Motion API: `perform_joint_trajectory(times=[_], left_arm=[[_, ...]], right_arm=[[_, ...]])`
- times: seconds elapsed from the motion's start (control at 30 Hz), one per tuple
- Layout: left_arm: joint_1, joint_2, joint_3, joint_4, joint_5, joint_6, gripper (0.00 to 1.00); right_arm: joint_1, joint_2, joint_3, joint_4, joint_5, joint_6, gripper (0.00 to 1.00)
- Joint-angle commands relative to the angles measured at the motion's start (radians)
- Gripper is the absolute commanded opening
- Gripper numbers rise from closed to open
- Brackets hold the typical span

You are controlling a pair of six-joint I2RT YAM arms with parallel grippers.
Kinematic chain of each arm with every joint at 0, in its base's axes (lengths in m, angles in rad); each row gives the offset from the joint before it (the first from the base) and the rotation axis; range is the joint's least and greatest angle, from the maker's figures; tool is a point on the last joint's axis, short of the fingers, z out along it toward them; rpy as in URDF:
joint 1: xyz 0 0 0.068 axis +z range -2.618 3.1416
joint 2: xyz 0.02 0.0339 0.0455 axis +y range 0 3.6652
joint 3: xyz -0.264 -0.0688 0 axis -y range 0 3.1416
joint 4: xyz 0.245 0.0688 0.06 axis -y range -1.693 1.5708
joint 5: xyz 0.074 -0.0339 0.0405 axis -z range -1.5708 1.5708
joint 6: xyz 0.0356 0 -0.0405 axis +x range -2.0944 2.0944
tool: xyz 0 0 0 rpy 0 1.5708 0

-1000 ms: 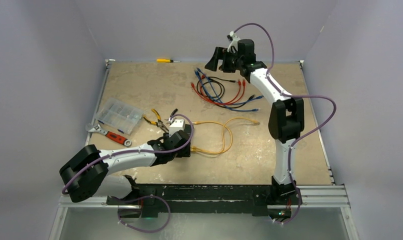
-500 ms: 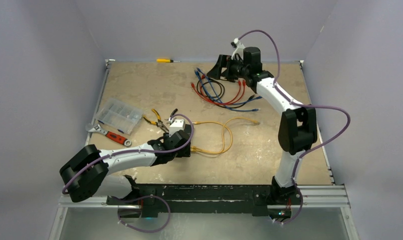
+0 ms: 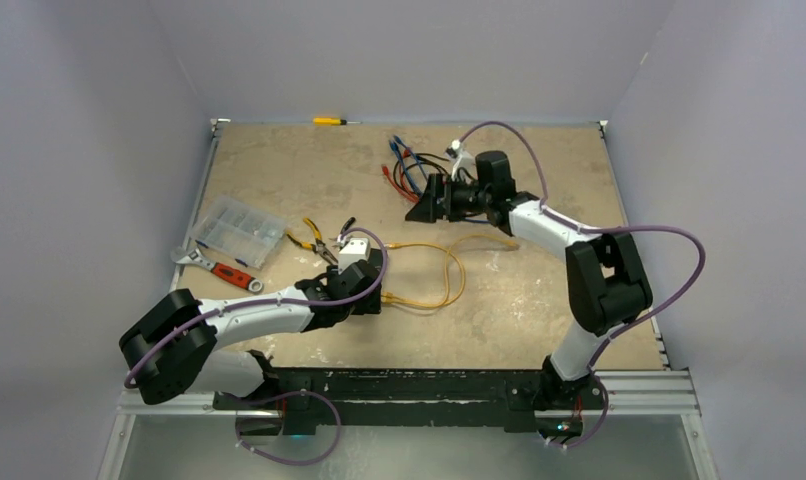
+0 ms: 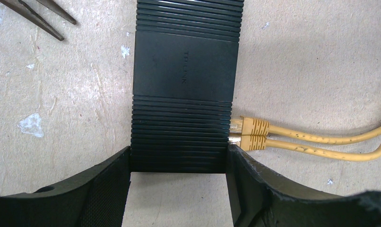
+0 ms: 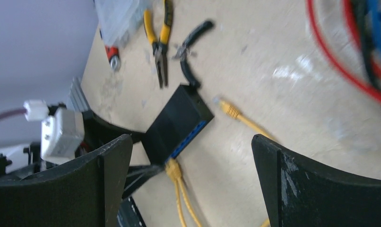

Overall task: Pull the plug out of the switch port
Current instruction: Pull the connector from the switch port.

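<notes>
The switch [image 4: 184, 94] is a flat black ribbed box lying on the table. My left gripper [image 4: 179, 163] is shut on its near end, one finger against each long side. Two yellow plugs [image 4: 249, 134] sit side by side in ports on its right face, right next to my right-hand finger [image 4: 255, 179]. Their yellow cables [image 3: 449, 272] loop off to the right. My right gripper [image 3: 426, 204] hangs open above the table centre, apart from the switch and pointing toward it. In the right wrist view the switch [image 5: 177, 124] and both plugs [image 5: 173, 166] show between its wide-open fingers.
A loose yellow plug end [image 5: 229, 109] lies right of the switch. Yellow-handled pliers [image 3: 314, 240], a clear compartment box [image 3: 239, 230] and a red-handled wrench [image 3: 219, 268] sit to the left. A tangle of red, blue and black cables [image 3: 414, 170] lies at the back, a yellow screwdriver [image 3: 329, 120] by the wall.
My right arm has swung down and forward from the back wall to the table centre, past the cable tangle. The left arm and the switch have not moved.
</notes>
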Motion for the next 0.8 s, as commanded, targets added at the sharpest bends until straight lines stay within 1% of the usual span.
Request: perform_joint_trajectory(times=[0.0,0.13,0.33,0.43,0.6,0.7,0.77], left_arm=[[-0.006,0.023,-0.04,-0.098,0.054,-0.018,0.0],[-0.006,0.015,-0.05,-0.081,0.066,-0.021,0.0],[-0.007,-0.008,-0.066,-0.061,0.082,-0.02,0.0],[-0.006,-0.034,-0.069,-0.06,0.082,-0.015,0.0],[-0.006,-0.085,-0.08,-0.047,0.087,-0.01,0.0],[-0.007,-0.102,-0.085,-0.04,0.093,-0.005,0.0],[-0.007,-0.109,-0.09,-0.036,0.094,-0.005,0.0]], right_arm=[[0.054,-0.05,-0.105,0.063,-0.043,0.001,0.98],[0.101,-0.048,-0.193,0.132,-0.067,0.042,0.97],[0.167,-0.019,-0.255,0.183,-0.103,0.076,0.94],[0.19,-0.005,-0.292,0.227,-0.125,0.098,0.88],[0.217,0.039,-0.306,0.248,-0.119,0.103,0.8],[0.221,0.069,-0.322,0.297,-0.141,0.122,0.69],[0.225,0.089,-0.332,0.333,-0.164,0.141,0.66]])
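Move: Behind and to the left of the open right gripper, the pair of yellow plugs still in the switch lies about 17 cm back, 9 cm left and 14 cm below. The switch's middle is some 3 cm ahead and 3 cm left of the plugs; the loose yellow plug end lies roughly 11 cm ahead and 1 cm right of them. The left hand holds the switch, with the plugs about 5 cm to its right, 1 cm ahead and 1 cm lower. Swooping back about 13 cm, down some 9 cm and a little to its left, the right hand comes in towards the yellow plugs, tipping further down and turning counter-clockwise, about 20 degrees in all; its wide-open fingers close roughly a third without touching them. Late on, the left hand, still pinching the switch's sides near its near end, draws back about 1 cm. ##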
